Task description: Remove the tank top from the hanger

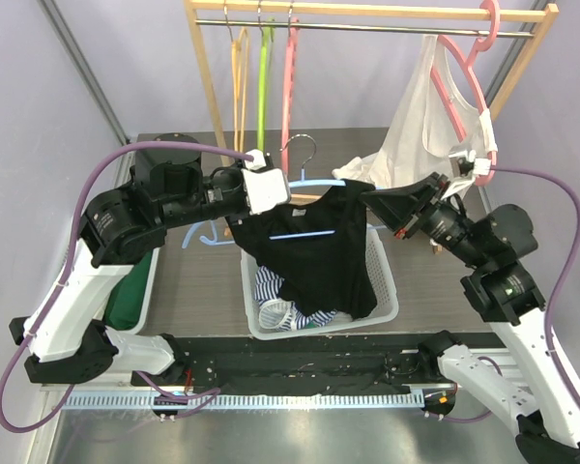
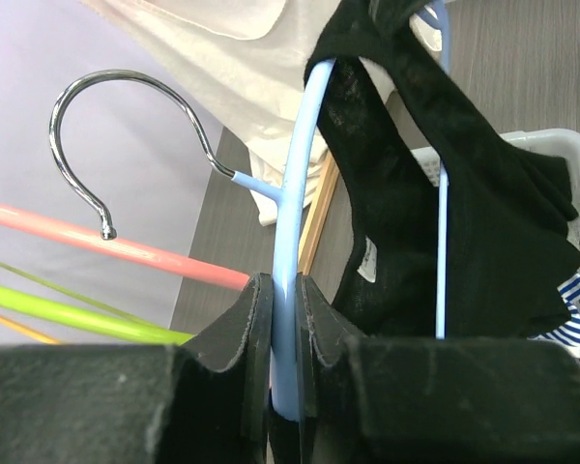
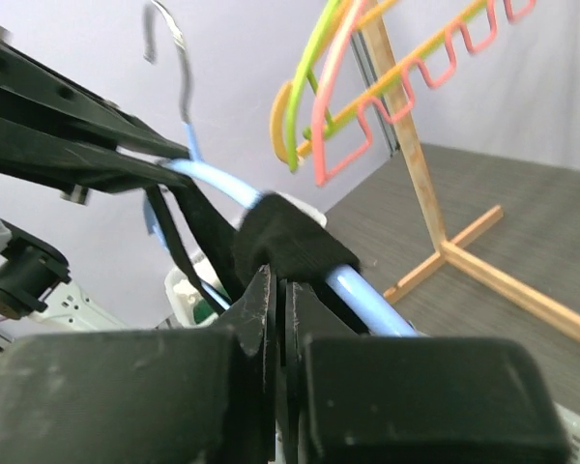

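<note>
A black tank top (image 1: 314, 251) hangs on a light blue hanger (image 1: 300, 235) with a metal hook (image 1: 304, 145), held up over a white basket (image 1: 387, 290). My left gripper (image 1: 290, 193) is shut on the hanger's arm just below the hook; in the left wrist view the blue hanger (image 2: 300, 174) runs between the left gripper's (image 2: 285, 290) pads, with the tank top (image 2: 464, 242) draped to the right. My right gripper (image 1: 372, 198) meets the hanger's right shoulder. In the right wrist view the right gripper (image 3: 282, 285) is shut on the bunched tank top strap (image 3: 290, 242) lying over the hanger (image 3: 367, 295).
A wooden rack (image 1: 213, 87) at the back carries orange, green and pink hangers. A white garment (image 1: 416, 126) hangs on a pink hanger at its right. The basket holds striped and white clothes. A bin with a green cloth (image 1: 130, 295) sits at the left.
</note>
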### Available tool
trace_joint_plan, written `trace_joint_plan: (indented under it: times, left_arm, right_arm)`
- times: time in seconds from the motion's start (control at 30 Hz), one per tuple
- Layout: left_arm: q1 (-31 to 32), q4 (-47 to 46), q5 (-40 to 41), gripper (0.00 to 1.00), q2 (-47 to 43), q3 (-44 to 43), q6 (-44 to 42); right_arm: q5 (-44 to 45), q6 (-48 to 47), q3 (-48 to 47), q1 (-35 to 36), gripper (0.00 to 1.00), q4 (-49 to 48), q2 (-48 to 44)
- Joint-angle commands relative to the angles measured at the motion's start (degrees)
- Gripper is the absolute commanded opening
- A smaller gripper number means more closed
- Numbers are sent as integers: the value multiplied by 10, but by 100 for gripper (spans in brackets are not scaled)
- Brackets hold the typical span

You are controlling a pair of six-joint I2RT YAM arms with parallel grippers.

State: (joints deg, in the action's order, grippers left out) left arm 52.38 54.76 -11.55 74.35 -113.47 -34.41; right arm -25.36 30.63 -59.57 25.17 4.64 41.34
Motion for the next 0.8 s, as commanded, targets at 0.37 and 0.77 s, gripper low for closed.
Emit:
trace_joint_plan:
  times: [0.37,0.77]
  left_arm:
    - [0,-27,-4,0,-20,-5,1]
    - [1,-24,-4,0,-27,2,-4]
  right_arm:
    - [305,-79,-101,2,1,166,-37]
    - [507,-73,-99,2,1,294,-58]
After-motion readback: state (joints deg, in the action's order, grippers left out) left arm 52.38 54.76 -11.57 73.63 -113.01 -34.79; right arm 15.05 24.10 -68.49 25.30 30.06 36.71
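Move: The right hand has the tank top's right shoulder strap pinched. The blue hanger's right end, which the strap must clear, lies about 4 cm to its right and 2 cm farther out, nearly at its height. The black tank top's body hangs some 9 cm left of this hand, 3 cm back and 12 cm below; the white top is about 10 cm right and 20 cm ahead. From the left hand, the hanger's right end is roughly 20 cm right, level in depth and height. Still pinching the strap in shut fingers, the right hand lifts it about 4.5 cm, easing back slightly, then sweeps it some 12 cm to the right past the hanger's end, moving a little forward and sinking again, while the wrist turns about 40 degrees clockwise. The left hand stays in place, keeping its grip on the hanger against the pull. ##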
